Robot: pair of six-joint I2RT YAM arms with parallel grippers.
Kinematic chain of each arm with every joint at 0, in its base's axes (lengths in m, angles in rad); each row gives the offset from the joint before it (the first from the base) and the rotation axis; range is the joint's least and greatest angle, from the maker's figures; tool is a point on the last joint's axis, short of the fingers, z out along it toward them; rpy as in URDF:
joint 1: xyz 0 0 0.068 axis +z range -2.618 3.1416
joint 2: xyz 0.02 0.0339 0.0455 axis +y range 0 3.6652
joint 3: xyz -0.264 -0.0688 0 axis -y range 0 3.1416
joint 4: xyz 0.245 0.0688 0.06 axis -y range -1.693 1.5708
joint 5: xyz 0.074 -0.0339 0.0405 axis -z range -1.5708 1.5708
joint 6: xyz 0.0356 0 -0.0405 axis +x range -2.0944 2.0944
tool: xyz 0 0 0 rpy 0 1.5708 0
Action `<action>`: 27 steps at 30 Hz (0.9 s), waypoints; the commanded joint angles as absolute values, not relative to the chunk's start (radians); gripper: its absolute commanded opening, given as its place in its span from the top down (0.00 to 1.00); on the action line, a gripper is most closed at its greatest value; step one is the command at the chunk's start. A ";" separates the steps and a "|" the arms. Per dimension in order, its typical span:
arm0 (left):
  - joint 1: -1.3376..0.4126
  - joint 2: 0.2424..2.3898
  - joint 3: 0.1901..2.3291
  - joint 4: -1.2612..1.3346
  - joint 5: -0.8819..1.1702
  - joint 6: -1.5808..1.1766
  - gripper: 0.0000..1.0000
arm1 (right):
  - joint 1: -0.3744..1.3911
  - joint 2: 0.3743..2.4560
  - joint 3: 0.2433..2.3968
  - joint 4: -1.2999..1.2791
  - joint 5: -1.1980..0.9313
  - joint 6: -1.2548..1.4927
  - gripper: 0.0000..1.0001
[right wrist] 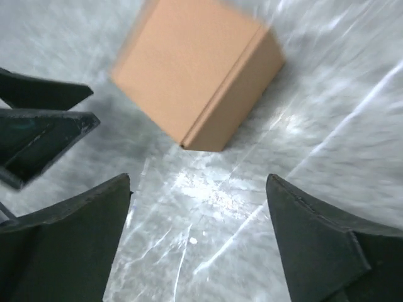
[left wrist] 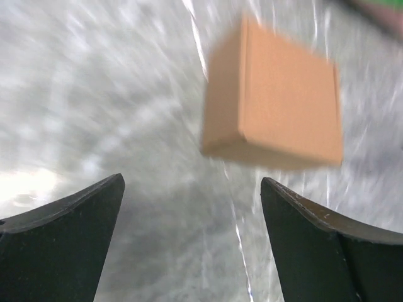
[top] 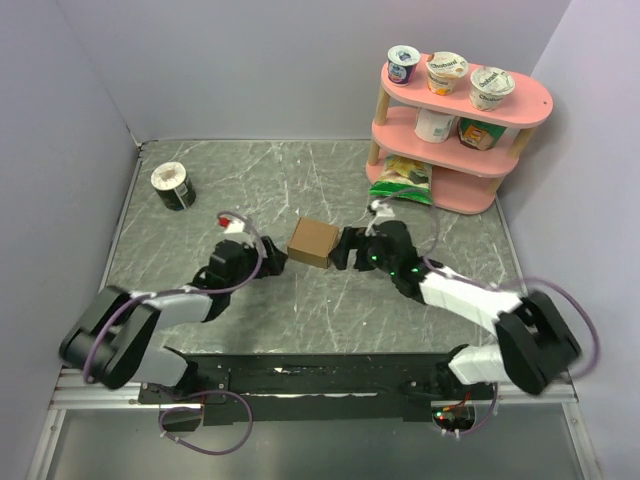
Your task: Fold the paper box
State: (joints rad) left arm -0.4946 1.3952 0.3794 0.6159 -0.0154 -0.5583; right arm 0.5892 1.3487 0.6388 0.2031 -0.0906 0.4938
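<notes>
The paper box [top: 313, 241] is a small closed brown cardboard cuboid standing on the marbled grey table between both arms. My left gripper [top: 272, 255] is just left of it, open, with nothing between its fingers. In the left wrist view the box [left wrist: 277, 110] lies ahead and to the right of the spread jaws, apart from them. My right gripper [top: 340, 250] is just right of the box, open and empty. In the right wrist view the box [right wrist: 198, 72] sits ahead of the jaws, untouched, and the left gripper's fingers [right wrist: 44, 123] show at the left edge.
A round black-and-white tub [top: 173, 186] stands at the back left. A pink three-tier shelf [top: 455, 135] with yogurt cups is at the back right, a green snack bag [top: 402, 180] at its foot. Grey walls enclose the table.
</notes>
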 commanded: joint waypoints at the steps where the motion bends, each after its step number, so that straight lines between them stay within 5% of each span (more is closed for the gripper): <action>1: -0.373 1.240 0.397 0.505 -0.043 -0.568 0.04 | 0.500 1.145 0.580 0.157 -0.034 0.396 0.00; 6: -0.239 1.047 0.463 0.303 -0.070 -0.618 0.04 | 0.324 0.921 0.539 0.063 -0.029 0.350 0.00; 14: -0.239 0.821 0.563 0.091 -0.138 -0.661 0.04 | 0.298 0.547 0.523 -0.090 0.179 0.307 0.00; 27: -0.239 0.746 0.614 0.031 -0.166 -0.644 0.04 | 0.298 0.451 0.520 -0.155 0.270 0.281 0.00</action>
State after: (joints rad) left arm -0.2398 0.7673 0.5888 0.0425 -0.1402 -0.6472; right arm 0.3027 0.4641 0.5198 -0.1467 0.2344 0.2943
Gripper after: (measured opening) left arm 0.960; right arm 0.994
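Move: The finished paper box sits between my hands. It is about 7 cm ahead of my left hand, 10 cm to its right and 4 cm lower, and some 6 cm ahead of my right hand, 8 cm to its left and 8 cm lower. From my right hand the chips bag is roughly 26 cm ahead and 18 cm to the right, a little lower. From my left hand the striped can is about 24 cm ahead and 30 cm to the left, near its height. Already clear of the folded box, I back both open hands off it to either side. My left hand swings left, then climbs some 18 cm in all, turning counter-clockwise; my right hand sweeps about 19 cm to the right and rises, turning clockwise and tipping its fingers up some 30 degrees. Both slow to a near stop, fingers still wide. ##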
